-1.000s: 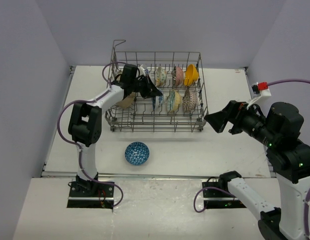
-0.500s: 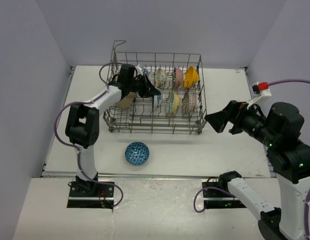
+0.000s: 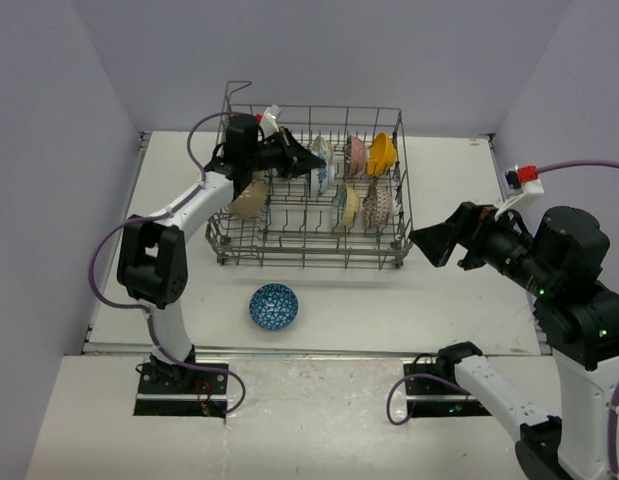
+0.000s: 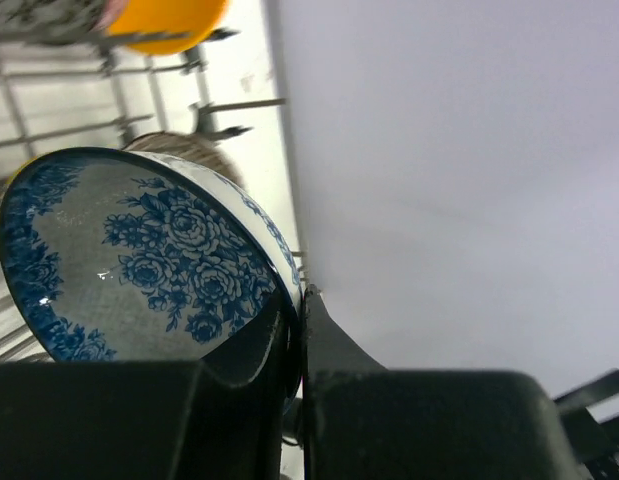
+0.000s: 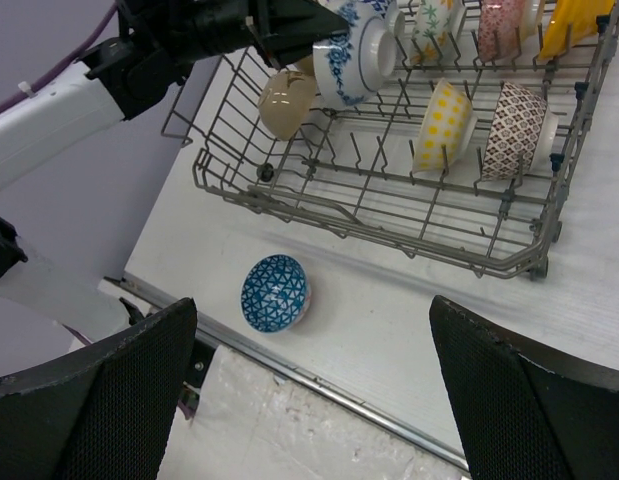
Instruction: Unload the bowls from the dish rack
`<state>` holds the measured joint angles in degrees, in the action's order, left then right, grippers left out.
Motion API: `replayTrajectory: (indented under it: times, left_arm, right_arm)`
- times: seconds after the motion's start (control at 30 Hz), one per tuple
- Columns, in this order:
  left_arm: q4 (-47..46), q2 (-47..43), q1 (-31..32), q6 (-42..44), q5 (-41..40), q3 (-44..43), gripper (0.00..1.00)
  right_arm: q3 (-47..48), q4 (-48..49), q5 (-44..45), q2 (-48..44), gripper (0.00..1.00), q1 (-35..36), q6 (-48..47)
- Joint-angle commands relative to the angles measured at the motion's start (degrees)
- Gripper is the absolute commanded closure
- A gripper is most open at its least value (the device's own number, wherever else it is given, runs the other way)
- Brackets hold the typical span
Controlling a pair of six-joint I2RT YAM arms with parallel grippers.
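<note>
My left gripper (image 3: 315, 163) is shut on the rim of a white bowl with blue flowers (image 4: 139, 260), holding it tilted above the tines at the back left of the grey wire dish rack (image 3: 309, 258). In the rack stand a beige bowl (image 3: 251, 198), a yellow dotted bowl (image 3: 347, 203), a brown-patterned bowl (image 3: 379, 200), an orange-yellow bowl (image 3: 382, 150) and a pinkish bowl (image 3: 357, 152). A blue triangle-patterned bowl (image 3: 274, 306) lies on the table in front of the rack. My right gripper (image 3: 432, 243) hangs open and empty, right of the rack.
The rack's raised corner handle (image 3: 236, 88) stands at its back left. A metal strip (image 5: 319, 385) marks the table's near edge. Purple walls close in the left, the back and the right.
The left gripper has lifted the blue-flowered bowl up out of the tines. The right arm has not moved.
</note>
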<state>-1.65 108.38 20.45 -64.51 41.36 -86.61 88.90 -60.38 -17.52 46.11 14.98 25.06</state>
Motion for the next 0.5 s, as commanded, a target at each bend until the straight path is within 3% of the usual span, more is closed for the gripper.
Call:
replayTrajectory:
  times: [0.0,0.2,0.27,0.4,0.47]
  left_arm:
    - [-10.8,-5.6,-0.8,-4.7,3.1,-1.7,1.00]
    - [-8.4,-7.6,-0.8,-3.4,2.3,-3.5,1.00]
    - [-3.2,-8.4,-0.7,1.2,1.4,-7.6,1.00]
    - [27.4,-9.4,2.0,18.7,-8.9,-22.3,1.00]
    - [35.9,-11.1,4.1,27.7,-14.5,-26.8,1.00]
  right_arm:
    - [0.4,2.0,-0.7,-0.7,0.01,0.0,0.5]
    - [0.5,1.7,-0.5,-1.1,0.01,0.0,0.6]
    - [0.7,1.4,-0.3,-1.2,0.01,0.0,0.6]
    - [2.1,0.3,0.4,-0.8,0.01,0.0,0.3]
    - [2.9,-0.3,1.1,-0.7,0.01,0.0,0.0]
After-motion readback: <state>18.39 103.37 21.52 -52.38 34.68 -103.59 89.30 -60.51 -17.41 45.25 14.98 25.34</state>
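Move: My left hand holds the blue-flowered bowl by its rim, already out of its slot. The blue bowl on the table, where it should go, lies about 24 cm back, 9 cm to the left and 22 cm below. In the rack some 14 cm below me, the yellow-dotted bowl stands 7 cm right and 3 cm back, the front brown bowl 15 cm left and 3 cm back. From my right hand, the table bowl is about 27 cm left, 2 cm ahead and 38 cm down. With the rim still pinched, I raise the flowered bowl nearly straight up another 9 or 10 cm with my left hand, higher above the rack and its neighbours. The lift starts quickly, almost pauses midway, then picks up again while my wrist rolls, ending about 15 degrees round. ##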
